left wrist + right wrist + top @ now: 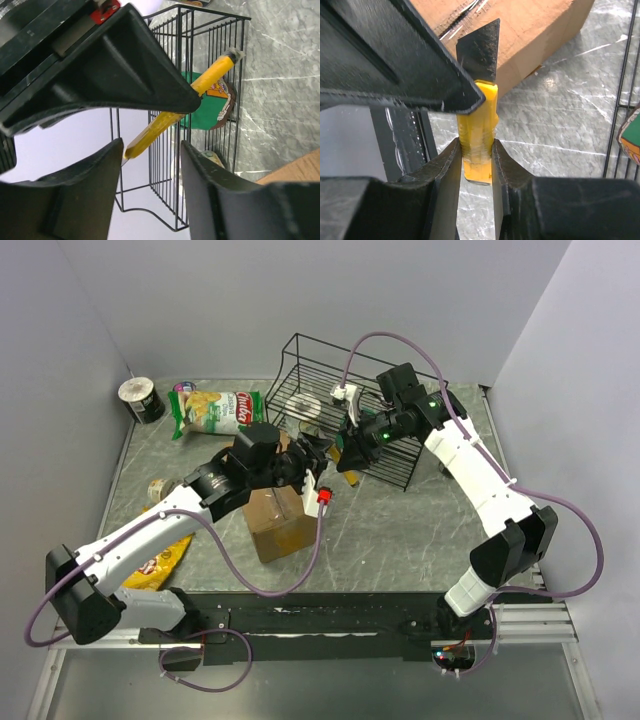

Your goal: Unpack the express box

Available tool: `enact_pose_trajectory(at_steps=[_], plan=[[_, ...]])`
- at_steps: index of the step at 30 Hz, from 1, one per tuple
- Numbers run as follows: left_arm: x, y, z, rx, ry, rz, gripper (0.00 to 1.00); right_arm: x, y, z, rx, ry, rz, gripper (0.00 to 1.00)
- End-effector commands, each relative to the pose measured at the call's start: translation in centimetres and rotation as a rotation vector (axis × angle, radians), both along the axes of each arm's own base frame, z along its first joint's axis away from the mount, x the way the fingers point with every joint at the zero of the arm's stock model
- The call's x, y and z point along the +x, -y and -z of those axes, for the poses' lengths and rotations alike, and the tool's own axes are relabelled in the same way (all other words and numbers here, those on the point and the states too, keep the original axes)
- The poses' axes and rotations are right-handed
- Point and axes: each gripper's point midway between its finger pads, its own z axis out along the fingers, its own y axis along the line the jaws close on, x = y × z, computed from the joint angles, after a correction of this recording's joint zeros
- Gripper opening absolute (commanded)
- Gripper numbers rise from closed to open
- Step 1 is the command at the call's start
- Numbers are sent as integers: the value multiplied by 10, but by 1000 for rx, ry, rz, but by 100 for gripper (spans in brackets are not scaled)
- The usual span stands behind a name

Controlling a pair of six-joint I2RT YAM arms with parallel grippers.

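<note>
The express box (280, 525), brown cardboard, lies on the table under my left arm. It also shows behind the blade (535, 35) and as a corner (300, 170). My right gripper (475, 145) is shut on the handle of a yellow utility knife (479, 117) with its dark blade (480, 50) out, held above the box near the basket (352, 440). My left gripper (318, 455) faces it, jaws apart (151, 145). The knife (210, 80) slants across the left wrist view. Its blade end sits by my left finger (80, 195), and nothing is clamped between the fingers.
A black wire basket (300, 350) stands at the back with a disc (303, 405) and a green packet (205, 112) inside. A chips bag (215, 410), a tape roll (140, 400), a small jar (160, 488) and a yellow snack bag (165, 560) lie to the left.
</note>
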Motion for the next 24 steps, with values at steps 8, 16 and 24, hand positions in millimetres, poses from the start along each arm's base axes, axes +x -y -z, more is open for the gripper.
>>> enact_pose_trajectory(at_steps=[8,16,24], plan=[[9,9,-6,41,105,37,39,-11,-9,-26,53,61,-54,0],[23,14,15,111,194,31,30,-15,-9,-26,54,55,-69,0],[27,10,30,147,178,-35,1,-19,-8,-21,47,28,-69,0]])
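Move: The yellow box cutter, held by the right hand with its blade end towards the left gripper, has its middle about 5 cm right of the left hand, 1 cm back and 3 cm lower; from the right hand it is roughly 2 cm left and 1 cm up. From the left hand, the express box lies about 14 cm left, level fore and aft and some 18 cm below, and the wire rack about 20 cm ahead, 11 cm right and 18 cm below. The left fingers, half open at the cutter's blade end, close almost fully and pinch the yellow body just behind the blade. The left hand eases about 2 cm forward, then sinks some 2 cm, mostly as the fingers finish shutting, while its wrist tilts roughly 15 degrees. The right hand keeps its grip and shifts only about 1.5 cm right, down and forward. ##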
